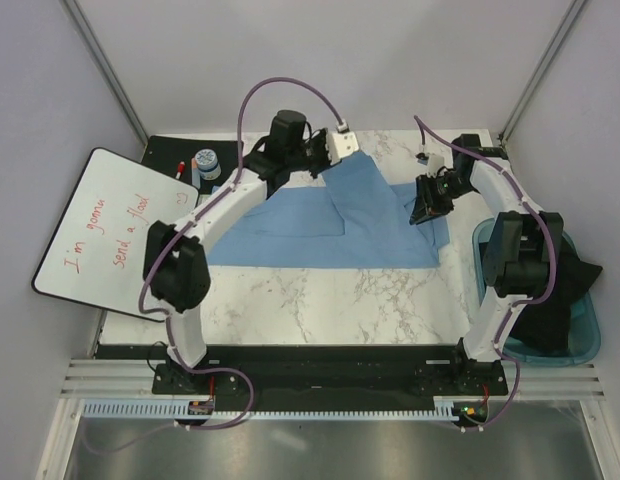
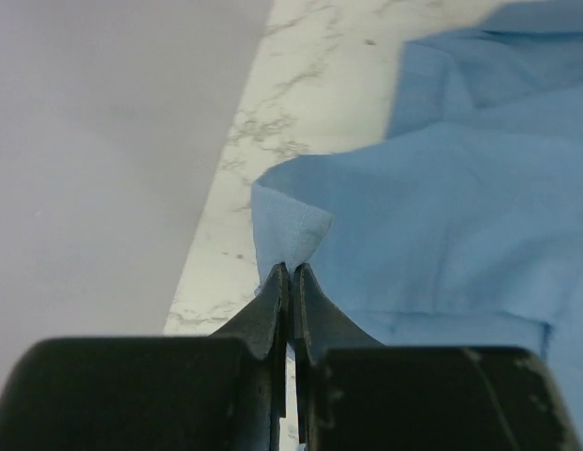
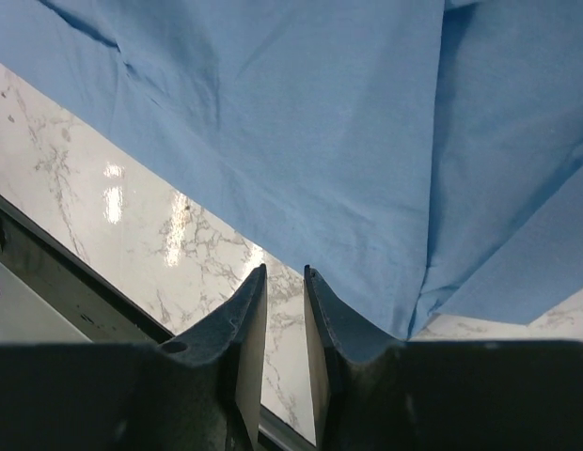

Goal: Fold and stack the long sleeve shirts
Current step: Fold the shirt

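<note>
One of the long sleeve shirts [image 1: 320,225], light blue, lies spread across the back half of the marble table [image 1: 320,300]. At the shirt's far edge my left gripper [image 1: 332,158] is shut on a corner of the cloth; the left wrist view shows the shirt [image 2: 461,216] pinched into a small peak at the gripper [image 2: 291,270]. My right gripper [image 1: 422,212] hovers over the shirt's right part. In the right wrist view this gripper [image 3: 284,272] is open by a narrow gap with only marble showing through it, just off the edge of the shirt [image 3: 320,113].
A whiteboard [image 1: 110,235] with red writing leans at the left. A black mat at the back left holds a small bottle [image 1: 206,162] and a red marker [image 1: 180,168]. A blue bin [image 1: 582,335] with dark cloth stands at the right. Walls close in behind.
</note>
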You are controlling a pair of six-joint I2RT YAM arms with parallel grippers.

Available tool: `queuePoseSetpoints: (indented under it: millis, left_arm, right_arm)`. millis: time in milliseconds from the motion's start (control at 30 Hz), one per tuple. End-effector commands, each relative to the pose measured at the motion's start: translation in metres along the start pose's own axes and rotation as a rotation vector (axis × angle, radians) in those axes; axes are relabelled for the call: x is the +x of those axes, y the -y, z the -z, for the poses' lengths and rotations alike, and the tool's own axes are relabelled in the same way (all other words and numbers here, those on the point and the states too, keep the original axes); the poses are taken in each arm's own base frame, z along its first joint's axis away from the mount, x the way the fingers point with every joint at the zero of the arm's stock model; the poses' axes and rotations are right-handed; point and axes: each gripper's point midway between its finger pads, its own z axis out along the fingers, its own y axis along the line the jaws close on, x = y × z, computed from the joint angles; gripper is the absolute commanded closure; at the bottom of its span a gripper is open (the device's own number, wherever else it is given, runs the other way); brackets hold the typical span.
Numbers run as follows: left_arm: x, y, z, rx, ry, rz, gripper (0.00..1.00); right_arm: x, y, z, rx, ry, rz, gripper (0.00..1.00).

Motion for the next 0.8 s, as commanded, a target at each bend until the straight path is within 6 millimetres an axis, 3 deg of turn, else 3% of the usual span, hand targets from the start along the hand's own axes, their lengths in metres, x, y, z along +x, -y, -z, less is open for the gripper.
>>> queuePoseSetpoints:
  millis: [0,33,67,100,133,167,267,533,767]
  left_arm:
    - [-0.02,0.06,0.064,0.275,0.179,-0.211,0.98]
    - [-0.02,0.068,0.079,0.309,0.19,-0.233,0.98]
    - [-0.006,0.073,0.086,0.339,0.189,-0.307,0.98]
    - [0.019,0.099,0.095,0.42,0.154,-0.282,0.97]
    - [0.023,0.103,0.104,0.43,0.152,-0.31,0.97]
    - [0.044,0.112,0.109,0.458,0.138,-0.355,0.97]
    - [0.08,0.127,0.121,0.523,0.083,-0.407,0.97]
    - [0.143,0.114,0.12,0.559,-0.015,-0.642,0.98]
    - [0.168,0.088,0.13,0.538,-0.018,-0.817,0.96]
  right_arm:
    - [-0.015,-0.011,-0.003,-0.046,0.056,0.001,0.71]
    - [-0.016,-0.01,-0.003,-0.044,0.056,0.0,0.71]
    - [-0.016,-0.009,-0.003,-0.04,0.056,0.003,0.71]
    - [-0.015,-0.007,-0.005,-0.04,0.052,0.002,0.71]
    - [-0.015,-0.007,-0.006,-0.039,0.048,0.003,0.71]
    - [-0.015,-0.007,-0.006,-0.037,0.049,0.008,0.71]
    - [-0.011,-0.004,-0.01,-0.035,0.039,0.005,0.71]
    - [0.002,0.0,-0.018,-0.033,0.008,-0.006,0.72]
    - [0.008,0.0,-0.012,-0.011,0.006,0.02,0.71]
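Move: My left hand pinches a corner of the blue shirt, and the left part of the shirt that it goes to lies some 11 cm back, 17 cm to the left and about 24 cm below. The shirt's right end is roughly 26 cm to its right and 10 cm back; the white jar stands about 30 cm left, 5 cm farther out. From my right hand that left part is about 39 cm left, level with it and 10 cm below. I keep the shirt corner pinched in my left hand and sweep it quickly back towards me, then swing it left and down over the left part of the shirt, ending about 10 cm back, 15 cm left and 14 cm lower. My wrist turns clockwise some 35 degrees and rolls its left side up as I go. My right hand hovers part-open over the right end, sinking about 2 cm. ##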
